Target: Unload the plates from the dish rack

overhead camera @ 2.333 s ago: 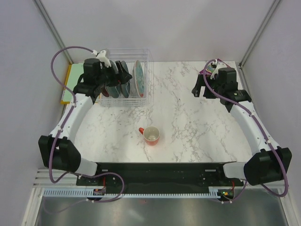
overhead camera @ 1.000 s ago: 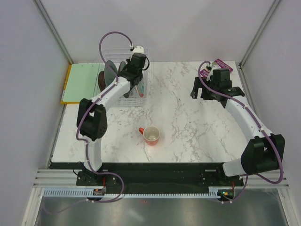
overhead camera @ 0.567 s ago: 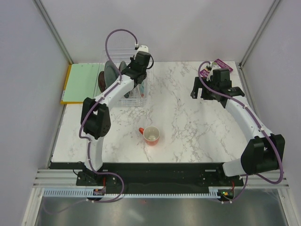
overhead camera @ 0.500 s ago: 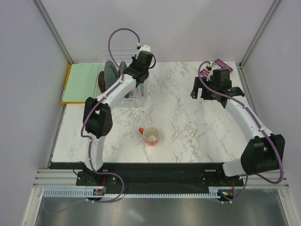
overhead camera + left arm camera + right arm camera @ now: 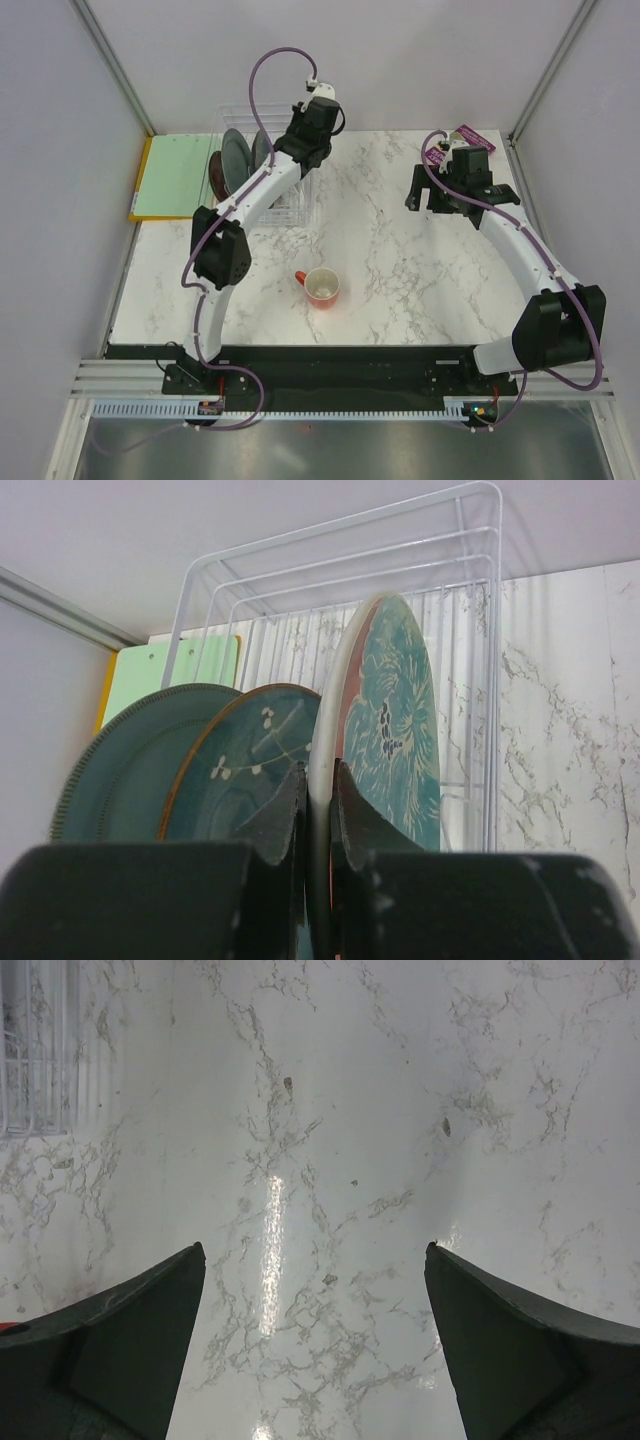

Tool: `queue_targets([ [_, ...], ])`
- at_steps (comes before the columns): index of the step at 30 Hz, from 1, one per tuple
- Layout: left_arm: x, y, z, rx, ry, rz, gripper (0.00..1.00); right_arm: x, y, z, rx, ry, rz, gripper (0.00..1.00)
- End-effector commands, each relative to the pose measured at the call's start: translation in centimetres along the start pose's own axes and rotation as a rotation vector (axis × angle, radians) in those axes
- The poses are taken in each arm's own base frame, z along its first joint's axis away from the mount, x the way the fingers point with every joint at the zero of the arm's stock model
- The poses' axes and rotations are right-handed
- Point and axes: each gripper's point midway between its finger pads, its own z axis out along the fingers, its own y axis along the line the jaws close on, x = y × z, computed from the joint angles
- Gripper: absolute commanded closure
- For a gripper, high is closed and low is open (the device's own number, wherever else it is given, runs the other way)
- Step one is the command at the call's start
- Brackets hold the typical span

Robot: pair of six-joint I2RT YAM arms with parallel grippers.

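The clear dish rack point(image 5: 236, 108) stands at the back left with plates upright in it. My left gripper point(image 5: 320, 780) is shut on the pale rim of the red plate with the teal splash point(image 5: 392, 710), at the rack's right end. To its left lean the dark teal plate with a brownish rim point(image 5: 240, 765) and the grey-teal plate point(image 5: 125, 770). From above, the left gripper point(image 5: 300, 160) hides the held plate; the grey-teal plate point(image 5: 236, 155) and a small red plate point(image 5: 213, 175) show. My right gripper point(image 5: 312, 1250) hangs open over bare marble, also at the back right point(image 5: 425, 192).
An orange-red mug point(image 5: 322, 287) sits mid-table toward the front. A flat green board point(image 5: 175, 172) lies left of the rack. The rack's white wire frame point(image 5: 340, 525) rises behind the plates. A corner of the rack point(image 5: 35, 1060) shows in the right wrist view.
My left wrist has swung right and back over the rack's right end, and its jaws have closed from wide open onto the plate's rim. The right arm has sunk a little.
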Motion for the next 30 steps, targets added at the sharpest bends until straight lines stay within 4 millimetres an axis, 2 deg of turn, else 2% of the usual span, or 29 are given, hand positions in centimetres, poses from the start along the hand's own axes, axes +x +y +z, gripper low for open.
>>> queue_targets([
  [1, -10.6, 10.0, -7.4, -0.105, -0.208, -0.163, 0.98, -2.5, 1.1, -1.3, -0.041, -0.073, -0.002, 0.02],
  [3, -11.5, 10.3, -8.5, -0.042, -0.226, -0.211, 0.98, -3.0, 1.5, -1.6, -0.060, -0.093, 0.003, 0.02],
  [4, -12.3, 11.3, -9.7, -0.024, -0.245, -0.241, 0.98, -3.3, 1.7, -1.8, -0.067, -0.107, 0.015, 0.02],
  [6, -12.3, 10.9, -10.6, 0.044, -0.239, -0.262, 0.98, -3.9, 2.3, -2.2, -0.096, -0.138, 0.021, 0.02],
  [7, -12.8, 11.5, -11.5, 0.066, -0.252, -0.283, 0.98, -4.1, 2.5, -2.3, -0.107, -0.149, 0.033, 0.02],
  [9, -12.3, 10.2, -12.3, 0.166, -0.235, -0.292, 0.98, -4.9, 3.1, -2.4, -0.139, -0.184, 0.043, 0.02],
  [11, -12.7, 10.1, -13.9, 0.256, -0.246, -0.387, 0.98, -5.7, 4.1, -2.6, -0.189, -0.214, 0.064, 0.02],
  [12, -12.3, 8.7, -14.3, 0.340, -0.233, -0.401, 0.98, -5.8, 4.4, -2.5, -0.206, -0.219, 0.070, 0.02],
  [13, -12.2, 8.1, -14.6, 0.389, -0.226, -0.424, 0.98, -6.0, 4.8, -2.5, -0.229, -0.224, 0.075, 0.02],
  [14, -12.5, 8.3, -15.6, 0.435, -0.225, -0.489, 0.98, -6.7, 5.2, -2.6, -0.245, -0.246, 0.077, 0.02],
  [15, -12.1, 7.0, -15.9, 0.508, -0.204, -0.499, 0.98, -6.8, 5.3, -2.5, -0.254, -0.248, 0.097, 0.02],
  [16, -12.1, 6.6, -16.5, 0.547, -0.199, -0.520, 0.98, -7.1, 5.5, -2.5, -0.266, -0.256, 0.101, 0.02],
  [20, -11.9, 4.0, -18.3, 0.729, -0.155, -0.613, 0.98, -8.3, 8.1, -2.6, -0.420, -0.292, 0.119, 0.02],
  [21, -11.1, 2.8, -18.7, 0.782, -0.134, -0.613, 0.98, -7.9, 8.4, -2.0, -0.444, -0.275, 0.145, 0.02],
  [23, -11.5, 2.0, -19.1, 0.838, -0.140, -0.670, 0.98, -8.4, 9.4, -2.1, -0.515, -0.285, 0.149, 0.02],
  [24, -10.6, 0.8, -19.5, 0.899, -0.115, -0.671, 0.98, -8.0, 9.5, -1.6, -0.527, -0.271, 0.163, 0.02],
  [26, -10.9, 0.0, -19.9, 0.954, -0.129, -0.722, 0.98, -8.7, 10.1, -1.8, -0.573, -0.300, 0.184, 0.02],
  [27, -9.6, -1.2, -19.9, 0.991, -0.094, -0.723, 0.98, -8.2, 10.4, -1.4, -0.594, -0.279, 0.196, 0.02],
  [28, -9.4, -1.3, -20.0, 1.007, -0.093, -0.740, 0.98, -8.1, 10.5, -1.4, -0.604, -0.269, 0.209, 0.02],
  [29, -10.2, -1.2, -20.2, 1.031, -0.119, -0.779, 0.98, -7.9, 10.5, -1.1, -0.611, -0.260, 0.212, 0.02],
  [30, -9.3, -1.9, -20.3, 1.061, -0.100, -0.781, 0.98, -7.6, 10.7, -0.9, -0.620, -0.245, 0.214, 0.02],
])
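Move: The left hand already pinches the red-and-teal plate by its upper rim; the plate's middle is about 9 cm below it and some 3 cm ahead. The dark plate stands roughly 7 cm to this hand's left and 1 cm ahead, 13 cm lower, and the red mug 27 cm back and 11 cm right, 20 cm lower. The open right gripper waits about 18 cm back, 31 cm right and 6 cm lower; from it the held plate is some 21 cm ahead and 32 cm left. Keeping its pinch on the plate rim, the left hand lifts it up and back, about 14 cm high, out over the rack's front, then swings down and right towards the right gripper, rolling its left side down some 45 degrees and turning clockwise. The right hand, fingers staying wide open, comes up and left to meet the plate, about 8 cm each way and a little forward, its left side rolling up; it hasn't touched the plate. ##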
